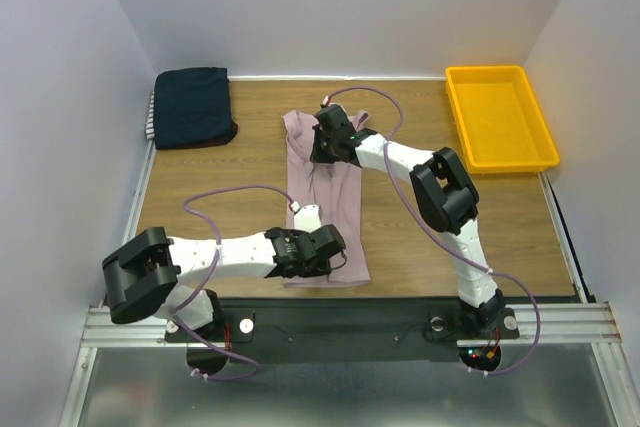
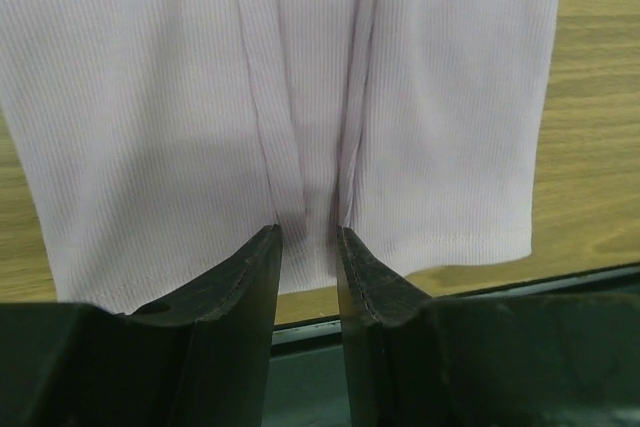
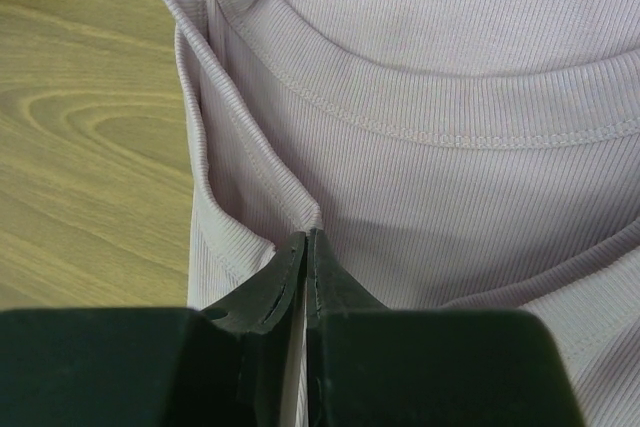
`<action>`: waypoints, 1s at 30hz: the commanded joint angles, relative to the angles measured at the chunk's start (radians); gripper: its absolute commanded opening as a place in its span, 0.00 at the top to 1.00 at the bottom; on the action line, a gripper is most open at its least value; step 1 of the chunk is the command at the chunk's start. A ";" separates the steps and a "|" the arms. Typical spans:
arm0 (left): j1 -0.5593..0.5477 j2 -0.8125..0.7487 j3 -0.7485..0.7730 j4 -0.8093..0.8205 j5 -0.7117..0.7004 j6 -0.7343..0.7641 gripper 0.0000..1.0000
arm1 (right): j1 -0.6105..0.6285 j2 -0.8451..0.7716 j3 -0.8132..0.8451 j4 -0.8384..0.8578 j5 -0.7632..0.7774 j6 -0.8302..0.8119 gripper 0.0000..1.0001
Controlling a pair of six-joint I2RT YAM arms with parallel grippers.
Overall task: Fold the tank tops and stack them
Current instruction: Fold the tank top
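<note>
A pale pink tank top (image 1: 335, 197) lies lengthwise down the middle of the wooden table, neckline at the far end. My right gripper (image 1: 320, 152) is at that far end. In the right wrist view it (image 3: 306, 234) is shut on a raised fold of the pink cloth (image 3: 450, 47) beside the neckline. My left gripper (image 1: 325, 247) sits at the near hem. Its jaws (image 2: 307, 235) stand apart, with the hem of the pink top (image 2: 150, 97) between the tips and two creases running away from them. A folded stack of tank tops, dark navy uppermost (image 1: 193, 107), rests at the far left.
A yellow plastic tray (image 1: 500, 122) stands at the far right corner. White walls close in the table on three sides. The metal rail (image 1: 350, 322) carrying the arm bases runs along the near edge, just in front of the hem.
</note>
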 commanded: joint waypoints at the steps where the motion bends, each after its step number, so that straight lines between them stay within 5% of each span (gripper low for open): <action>1: -0.011 0.023 0.050 -0.053 -0.069 -0.028 0.60 | 0.008 0.010 0.040 0.013 0.007 -0.002 0.93; 11: -0.039 0.076 0.058 -0.059 -0.080 -0.049 0.67 | 0.008 0.013 0.043 0.012 0.003 0.000 0.94; 21: -0.043 0.066 0.064 -0.085 -0.098 -0.051 1.00 | 0.009 0.019 0.047 0.013 -0.005 0.004 0.95; 30: -0.042 -0.014 0.052 -0.108 -0.098 -0.046 1.00 | 0.008 0.007 0.043 0.013 0.024 0.011 0.99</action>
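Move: The left hand's half-open fingers straddle the hem end of the tank top's left flap edge, about level with the hand point and 2 cm below it. The right flap edge runs about 2 cm to the right, the bottom hem lies some 2 cm back, and the right hem corner about 9 cm right and 1 cm back. From the right hand, shut on cloth near the neckline, the flap edge's hem end is about 30 cm back and 4 cm right. Down by about 1.5 cm onto the tank top, the left hand tilts slightly, then stays low while its half-open fingers shut and pinch the ribbed flap edge just in from the hem; at the very end it starts to rise by half a centimetre. The right hand stays in place, its tips still closed on the fold near the neckline. ##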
